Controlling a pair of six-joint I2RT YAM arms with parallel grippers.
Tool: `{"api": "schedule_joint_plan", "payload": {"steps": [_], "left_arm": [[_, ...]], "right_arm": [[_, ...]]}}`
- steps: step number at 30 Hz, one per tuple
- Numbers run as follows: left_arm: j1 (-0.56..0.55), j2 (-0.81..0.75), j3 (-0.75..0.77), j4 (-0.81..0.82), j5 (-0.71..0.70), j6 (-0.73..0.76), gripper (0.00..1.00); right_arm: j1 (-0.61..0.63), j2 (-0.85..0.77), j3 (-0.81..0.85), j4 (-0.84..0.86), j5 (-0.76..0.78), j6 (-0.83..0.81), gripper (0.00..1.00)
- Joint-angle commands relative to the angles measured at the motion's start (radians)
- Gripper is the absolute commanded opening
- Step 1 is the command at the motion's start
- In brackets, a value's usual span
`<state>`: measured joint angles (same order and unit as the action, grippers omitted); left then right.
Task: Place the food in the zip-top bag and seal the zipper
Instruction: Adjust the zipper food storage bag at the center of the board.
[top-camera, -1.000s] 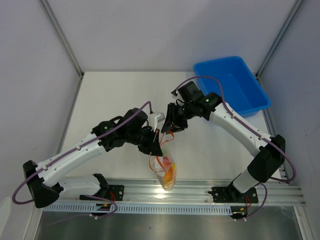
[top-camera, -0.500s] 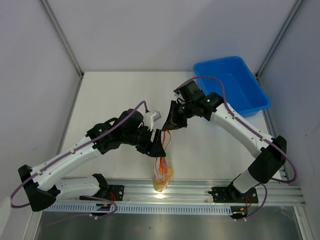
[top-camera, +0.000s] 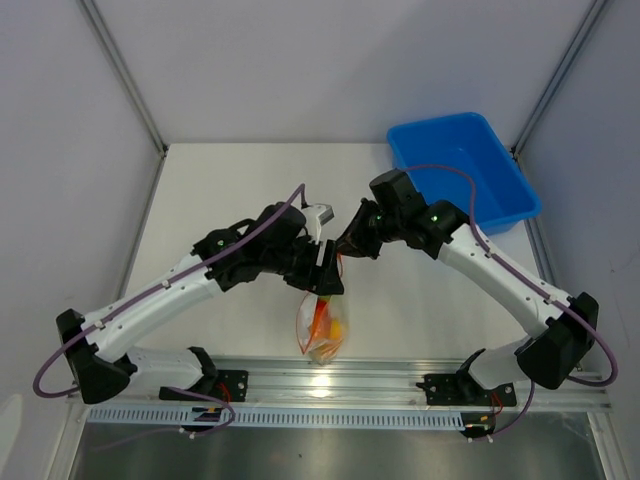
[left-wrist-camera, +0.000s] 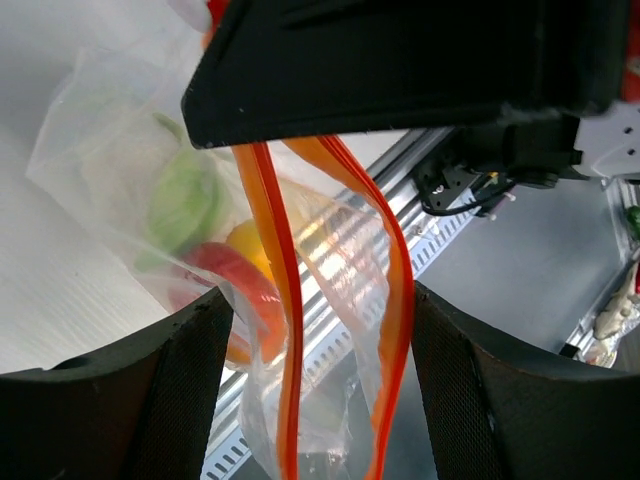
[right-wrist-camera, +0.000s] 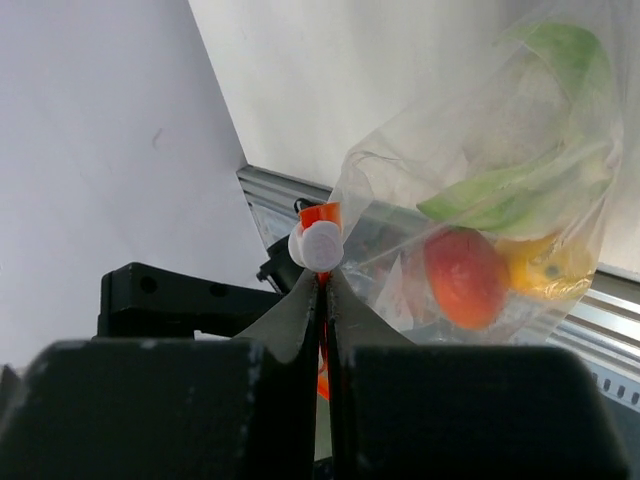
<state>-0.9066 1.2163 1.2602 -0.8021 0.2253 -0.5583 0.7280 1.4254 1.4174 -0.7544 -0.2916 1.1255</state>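
The zip-top bag (top-camera: 322, 328) hangs in the air over the table's near edge, clear and crinkly. The food shows inside it: a green-and-white piece (right-wrist-camera: 520, 190), a red-orange piece (right-wrist-camera: 462, 275) and a yellow piece (right-wrist-camera: 545, 265). My right gripper (top-camera: 345, 250) is shut on the orange-red zipper (right-wrist-camera: 322, 215), just below its white slider tab (right-wrist-camera: 320, 245). My left gripper (top-camera: 327, 278) is open, its fingers (left-wrist-camera: 190, 390) standing either side of the two zipper strips (left-wrist-camera: 275, 300), which hang apart. The same food (left-wrist-camera: 235, 280) is blurred behind them.
A blue plastic bin (top-camera: 465, 170) stands at the back right corner of the table. An aluminium rail (top-camera: 400, 385) with the arm bases runs along the near edge, right under the hanging bag. Grey walls close in on both sides.
My left gripper has opened and let go of the bag's mouth. My right gripper has shut on the zipper. Both wrists have risen a little, the bag with them.
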Motion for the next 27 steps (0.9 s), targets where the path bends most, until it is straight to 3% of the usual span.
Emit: {"api": "schedule_joint_plan", "payload": {"steps": [1,8,13,19,25,27], "left_arm": [[-0.021,0.034,0.047,-0.035,-0.076,-0.029,0.72],[-0.055,0.115,0.128,-0.152,-0.254,-0.061,0.70],[-0.055,0.126,0.131,-0.166,-0.281,-0.078,0.63],[-0.055,0.124,0.119,-0.151,-0.258,-0.062,0.29],[-0.055,0.120,0.123,-0.141,-0.233,-0.014,0.01],[-0.052,0.115,0.126,-0.141,-0.201,-0.005,0.01]], "right_arm": [[0.021,-0.051,-0.029,0.066,0.061,0.132,0.00],[0.054,-0.098,-0.060,0.058,0.192,0.255,0.00],[0.065,-0.115,-0.063,0.043,0.224,0.276,0.00],[0.065,-0.114,-0.077,0.058,0.215,0.274,0.03],[0.050,-0.115,-0.061,0.081,0.216,0.220,0.26],[0.027,-0.115,-0.049,0.089,0.212,0.174,0.36]]}}
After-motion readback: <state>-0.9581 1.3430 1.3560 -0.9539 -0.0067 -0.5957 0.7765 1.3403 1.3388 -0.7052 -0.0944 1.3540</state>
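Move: The zipper rims run between the left hand's open fingers, with the stretch to pinch about 3 cm below and 1 cm ahead. From that hand, the zipper corner is some 7 cm ahead and 4 cm right, and the red fruit about 9 cm back, 1 cm left and 11 cm down. The right hand already has the zipper corner in its shut fingertips. Left hand sinks about 3 cm and forward, pinching the zipper rims; right twists some 15 degrees clockwise, then opens. ##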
